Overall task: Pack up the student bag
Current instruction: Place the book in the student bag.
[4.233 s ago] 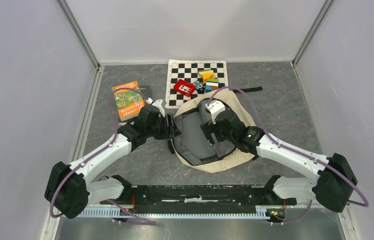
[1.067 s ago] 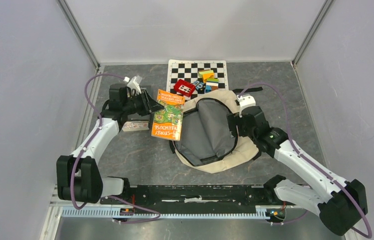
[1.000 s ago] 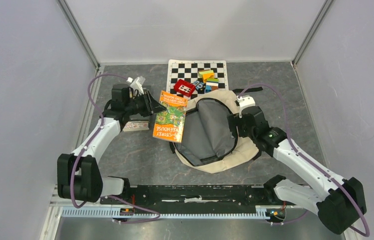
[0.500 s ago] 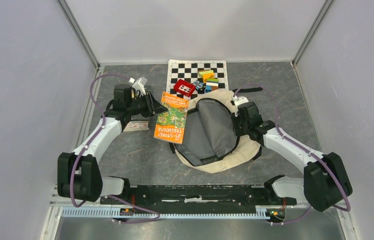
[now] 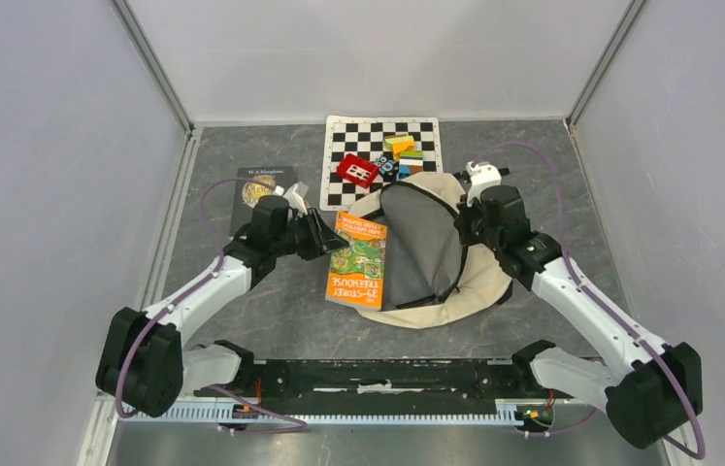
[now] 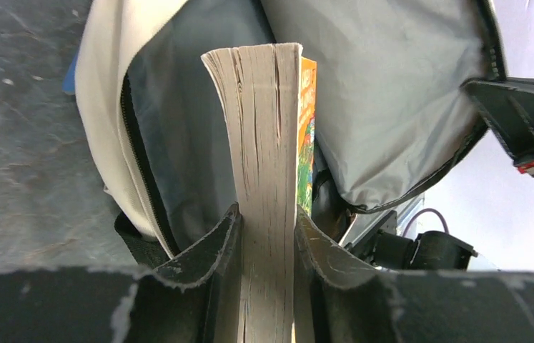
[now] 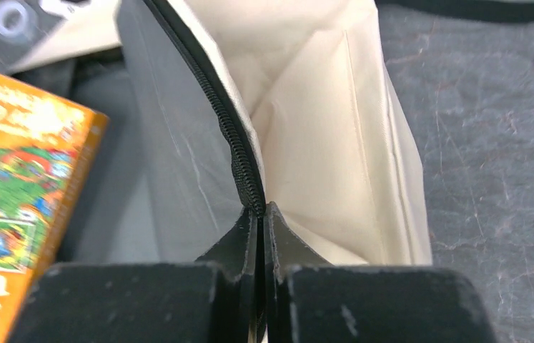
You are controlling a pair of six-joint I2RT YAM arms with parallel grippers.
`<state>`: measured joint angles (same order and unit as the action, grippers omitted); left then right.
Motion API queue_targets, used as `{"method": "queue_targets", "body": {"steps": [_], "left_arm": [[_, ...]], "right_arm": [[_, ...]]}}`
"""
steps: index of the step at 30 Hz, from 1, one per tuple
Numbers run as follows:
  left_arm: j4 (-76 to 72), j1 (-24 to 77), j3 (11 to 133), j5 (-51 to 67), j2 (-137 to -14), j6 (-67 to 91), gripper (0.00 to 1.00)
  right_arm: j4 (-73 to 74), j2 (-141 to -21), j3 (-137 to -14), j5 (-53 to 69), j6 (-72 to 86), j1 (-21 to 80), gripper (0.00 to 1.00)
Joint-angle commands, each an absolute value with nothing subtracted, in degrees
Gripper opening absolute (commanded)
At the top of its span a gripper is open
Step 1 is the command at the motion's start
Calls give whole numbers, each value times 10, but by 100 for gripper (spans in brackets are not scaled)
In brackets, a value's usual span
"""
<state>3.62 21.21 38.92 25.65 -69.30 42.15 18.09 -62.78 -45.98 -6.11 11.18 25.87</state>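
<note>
The student bag (image 5: 479, 282), cream fabric with black zipper trim and grey lining (image 5: 421, 243), lies open in the middle of the table. My right gripper (image 5: 463, 225) is shut on the zippered edge (image 7: 239, 161) of the bag's flap and holds it raised. My left gripper (image 5: 324, 239) is shut on an orange illustrated paperback book (image 5: 356, 260). The book's far end reaches over the bag's left opening. In the left wrist view the book's page block (image 6: 264, 143) stands clamped between the fingers, with the grey lining (image 6: 385, 93) behind it.
A dark-covered book (image 5: 263, 184) lies at the back left. A chequered mat (image 5: 358, 141) at the back carries a red block (image 5: 357, 171) and several coloured blocks (image 5: 403, 150). A black strap (image 5: 494, 174) trails from the bag's far side.
My left arm has swung right and nearer, carrying the orange book to the bag's mouth and uncovering the dark book. My right gripper has shut on the flap's zipper edge and lifted it.
</note>
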Motion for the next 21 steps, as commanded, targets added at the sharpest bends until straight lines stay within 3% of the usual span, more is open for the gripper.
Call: {"method": "queue_targets", "body": {"steps": [1,21], "left_arm": [[-87,264,376,202,-665,533,2],[-293,345,329,90,-794,705,2]], "right_arm": [[154,-593,-495,-70,132,258,0],[-40,-453,-377,16,213,258,0]]}}
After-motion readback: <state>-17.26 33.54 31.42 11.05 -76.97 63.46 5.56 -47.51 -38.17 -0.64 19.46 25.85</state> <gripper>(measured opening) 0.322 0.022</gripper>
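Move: The left gripper grips the book by its left edge; the middle of the bag's mouth lies about 14 cm to this hand's right, 2 cm back and roughly 9 cm below. The black book lies 17 cm to its left and 9 cm ahead, the red toy 17 cm ahead and 4 cm right, both about 13 cm down. For the right gripper, closed on the zipped flap, that mouth is 12 cm left, 5 cm back and 10 cm below. Bring the left gripper about 5 cm to the right, carrying the book past the bag's near-left rim, then sink some 3 cm over the mouth, turning slightly counter-clockwise, grip kept. Meanwhile lift the right gripper some 7 cm, tipping its fingers up and rolling its left side up, still pinching the zipped flap to hold the mouth open. ##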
